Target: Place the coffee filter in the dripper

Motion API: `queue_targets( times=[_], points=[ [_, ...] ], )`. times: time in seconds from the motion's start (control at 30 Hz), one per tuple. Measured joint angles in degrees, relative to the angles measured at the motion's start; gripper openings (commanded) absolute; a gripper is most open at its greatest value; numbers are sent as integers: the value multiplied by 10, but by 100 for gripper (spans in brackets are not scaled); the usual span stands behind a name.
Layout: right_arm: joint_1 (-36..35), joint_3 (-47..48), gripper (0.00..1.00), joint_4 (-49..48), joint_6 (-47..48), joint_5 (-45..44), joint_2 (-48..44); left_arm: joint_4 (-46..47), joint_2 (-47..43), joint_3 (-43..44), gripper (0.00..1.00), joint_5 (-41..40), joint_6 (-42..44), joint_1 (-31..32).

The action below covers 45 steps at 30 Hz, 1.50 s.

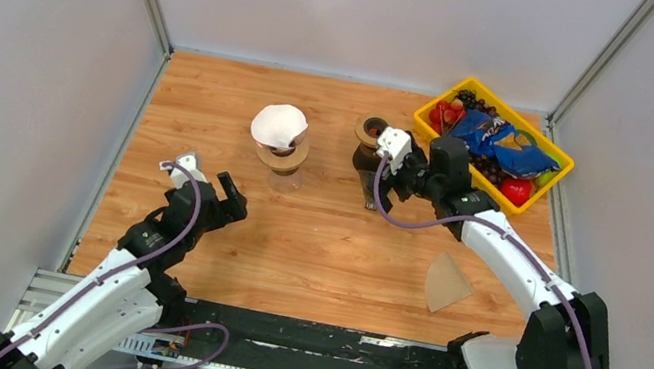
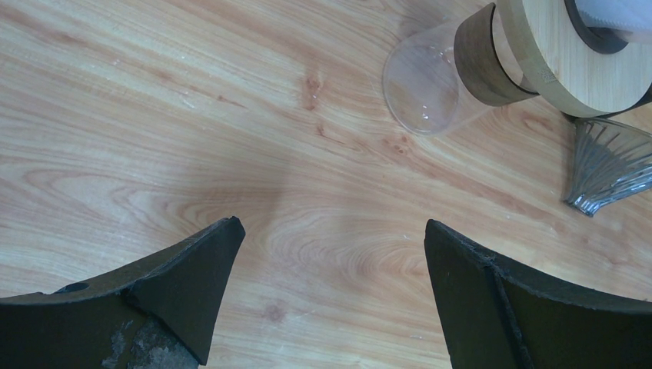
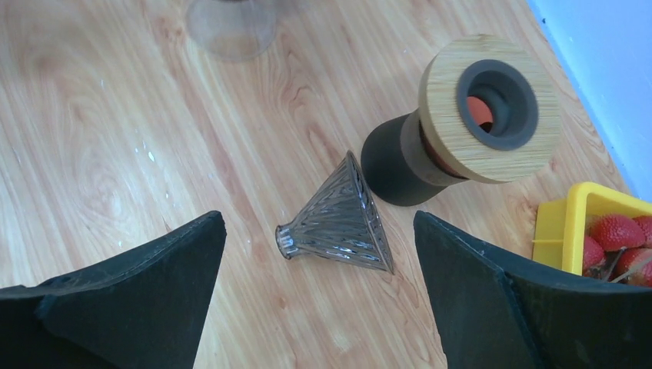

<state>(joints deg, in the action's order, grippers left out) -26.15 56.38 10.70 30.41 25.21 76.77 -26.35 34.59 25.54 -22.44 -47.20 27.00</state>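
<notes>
A white coffee filter [image 1: 279,124] sits open in the wooden-ringed top [image 2: 573,58] of a clear glass vessel [image 2: 427,88] at mid-table. A ribbed glass cone dripper [image 3: 340,219] lies on its side on the wood, beside a dark vessel with a wooden ring [image 3: 469,115]. My right gripper [image 3: 319,231] hovers open over the cone, one finger on either side, not touching it. A beige paper filter cone [image 1: 446,282] lies flat near the right arm. My left gripper [image 2: 334,246] is open over bare wood, left of the glass vessel.
A yellow bin [image 1: 454,91] with strawberries and a blue bag stands at the back right. Its corner [image 3: 573,223] shows close to my right finger. Grey walls close in the table [image 1: 321,255] on three sides.
</notes>
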Motion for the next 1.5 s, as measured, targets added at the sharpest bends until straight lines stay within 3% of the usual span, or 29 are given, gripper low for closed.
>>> queue_targets(
  times=[0.3, 0.97, 1.07, 1.5],
  points=[
    [25, 34, 91, 53, 89, 39, 92, 0, 3, 0, 100, 8, 2, 0],
    [49, 120, 71, 127, 117, 79, 254, 1, 17, 0, 100, 20, 9, 0],
    [49, 120, 63, 131, 117, 88, 257, 1, 22, 0, 100, 20, 11, 0],
    [48, 120, 10, 140, 110, 120, 249, 5, 31, 0, 100, 20, 11, 0]
  ],
)
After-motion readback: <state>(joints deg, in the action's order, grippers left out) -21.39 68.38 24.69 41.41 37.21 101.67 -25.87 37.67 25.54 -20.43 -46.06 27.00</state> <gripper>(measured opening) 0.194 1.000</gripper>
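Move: The ribbed dripper lies on its side some 14 cm below the right hand, about 4 cm to its left and 2 cm farther out. The dark carafe with the wooden ring stands just beyond it, around 8 cm ahead and 6 cm left of the hand; the yellow basket is roughly 18 cm ahead and 19 cm right. From the left hand the ribbed dripper lies about 11 cm ahead and 30 cm right. Drop the open right gripper about 11 cm onto the near right edge of the ribbed dripper's rim, easing some 3 cm forward on the way and then half of that back, while tipping the fingers down by roughly 20 degrees. Narrow the fingers on the way down, then at the bottom close them over the rim so the pads pinch the thin wall. ##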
